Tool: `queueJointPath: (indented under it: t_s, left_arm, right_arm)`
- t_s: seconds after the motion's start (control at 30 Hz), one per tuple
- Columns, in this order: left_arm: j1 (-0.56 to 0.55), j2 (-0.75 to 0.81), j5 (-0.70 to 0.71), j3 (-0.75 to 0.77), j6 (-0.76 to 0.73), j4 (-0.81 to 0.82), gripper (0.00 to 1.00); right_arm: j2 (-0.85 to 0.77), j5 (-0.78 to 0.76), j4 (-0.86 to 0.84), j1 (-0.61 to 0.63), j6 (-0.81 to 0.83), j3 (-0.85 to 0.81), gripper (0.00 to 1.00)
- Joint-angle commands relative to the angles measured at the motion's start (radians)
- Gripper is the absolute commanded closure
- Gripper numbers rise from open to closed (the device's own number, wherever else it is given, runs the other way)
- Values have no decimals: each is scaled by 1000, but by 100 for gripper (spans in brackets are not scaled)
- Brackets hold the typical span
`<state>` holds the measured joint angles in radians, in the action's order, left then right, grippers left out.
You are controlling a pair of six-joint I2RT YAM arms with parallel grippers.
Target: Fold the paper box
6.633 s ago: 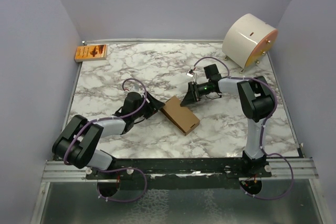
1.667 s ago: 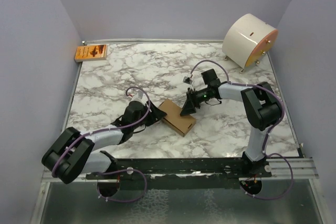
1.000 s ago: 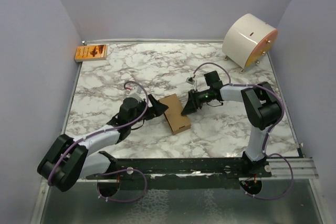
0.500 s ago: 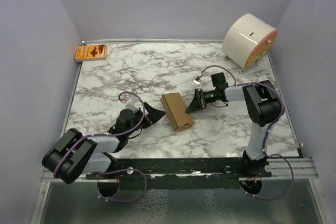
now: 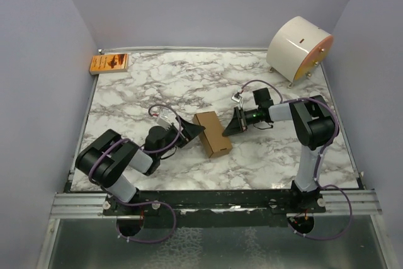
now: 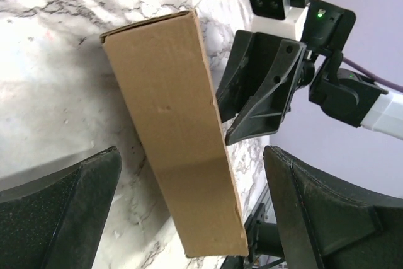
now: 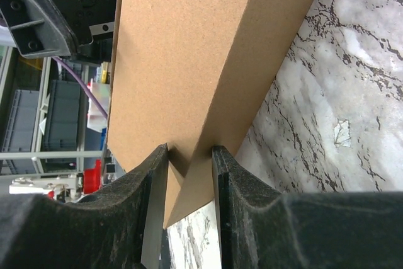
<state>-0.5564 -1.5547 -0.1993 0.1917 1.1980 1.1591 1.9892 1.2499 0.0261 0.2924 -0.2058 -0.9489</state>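
Observation:
The paper box [image 5: 212, 133] is a small brown oblong carton lying on the marble table [image 5: 157, 86] between both arms. My left gripper [image 5: 194, 129] stands open just left of it. In the left wrist view the carton [image 6: 176, 143] lies ahead of the wide-spread fingers [image 6: 69, 200], and neither finger touches it. My right gripper [image 5: 228, 129] is at the carton's right side. The right wrist view shows my right gripper [image 7: 190, 155] with its fingers [image 7: 154, 206] closed on a long edge of the carton [image 7: 182, 48].
An orange printed packet [image 5: 109, 63] lies at the far left corner of the table. A big white cylinder [image 5: 298, 48] stands at the far right corner. Lilac walls close in three sides. A black rail [image 5: 214, 196] runs along the near edge.
My left gripper opened wide, drew back from the box, then came close again. My right gripper narrowed onto the box's right edge. The box turned clockwise.

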Motion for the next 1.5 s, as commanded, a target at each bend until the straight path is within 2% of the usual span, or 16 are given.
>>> queueJointPath:
  t_s: [0.0,0.17,0.27,0.37,0.5,0.6,0.67,0.73,0.87,0.93,1.03,1.13,1.23,1.4,1.47]
  left_arm:
    - [-5,-63,-37,48,26,131,1]
    - [-26,-121,-35,106,23,89,10]
    - [-30,-175,-51,127,33,103,24]
    - [-30,-217,-62,133,47,138,43]
    - [-31,-229,-66,139,34,129,57]
    - [-28,-197,-66,149,-2,65,67]
    - [-22,-158,-69,157,-33,1,70]
    - [-3,-99,-74,164,-72,-82,72]
    - [74,25,-117,217,-194,-361,72]
    - [128,78,-143,286,-304,-567,72]
    - [199,110,-121,469,-540,-973,73]
    - [207,81,58,693,-802,-1332,74]
    - [208,8,224,912,-960,-1579,75]
    - [206,-213,509,1261,-1121,-1881,78]
    - [204,-287,631,1351,-1168,-1932,79]
  right_arm:
    - [44,-43,-5,-1,27,2,68]
    - [43,-38,-4,-1,26,-1,68]
    - [42,-34,-4,-1,25,-1,68]
    - [40,-31,-5,-1,25,-2,68]
    - [35,-14,-6,-1,29,-8,65]
    - [18,7,22,-3,59,-31,45]
    - [-10,8,60,-13,95,-53,32]
    - [-54,11,88,-35,125,-66,24]
    - [-146,-9,173,-98,223,-94,21]
    - [-188,-24,217,-127,274,-105,21]
    - [-249,-42,262,-154,321,-112,21]
    - [-292,-58,270,-162,337,-109,21]
    - [-307,-63,270,-162,338,-106,21]
    - [-308,-65,273,-162,341,-106,21]
    - [-310,-68,273,-162,341,-106,21]
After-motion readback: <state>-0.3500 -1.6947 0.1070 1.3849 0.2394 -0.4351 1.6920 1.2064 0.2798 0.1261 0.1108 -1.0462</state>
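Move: The paper box lies about 8 cm to the right of the left hand and 3 cm nearer the base, its middle some 4 cm lower. From the right hand, whose nearly shut fingers are still against the box's right edge, its middle is about 6 cm left and 1 cm back, at roughly the same height. The orange book is about 38 cm left of the left hand, 28 cm farther out and 7 cm below. Forward and right, the left hand first reaches about 4 cm and closes its wide-open fingers across the far half of the box, as the right hand holds still against its edge. The right fingers then open and come free, rising about 9 cm and backing off forward and right. The left hand swings the pinched box forward, left and up, towards the orange book, rolling about 60 degrees so its fingers tip downward. ##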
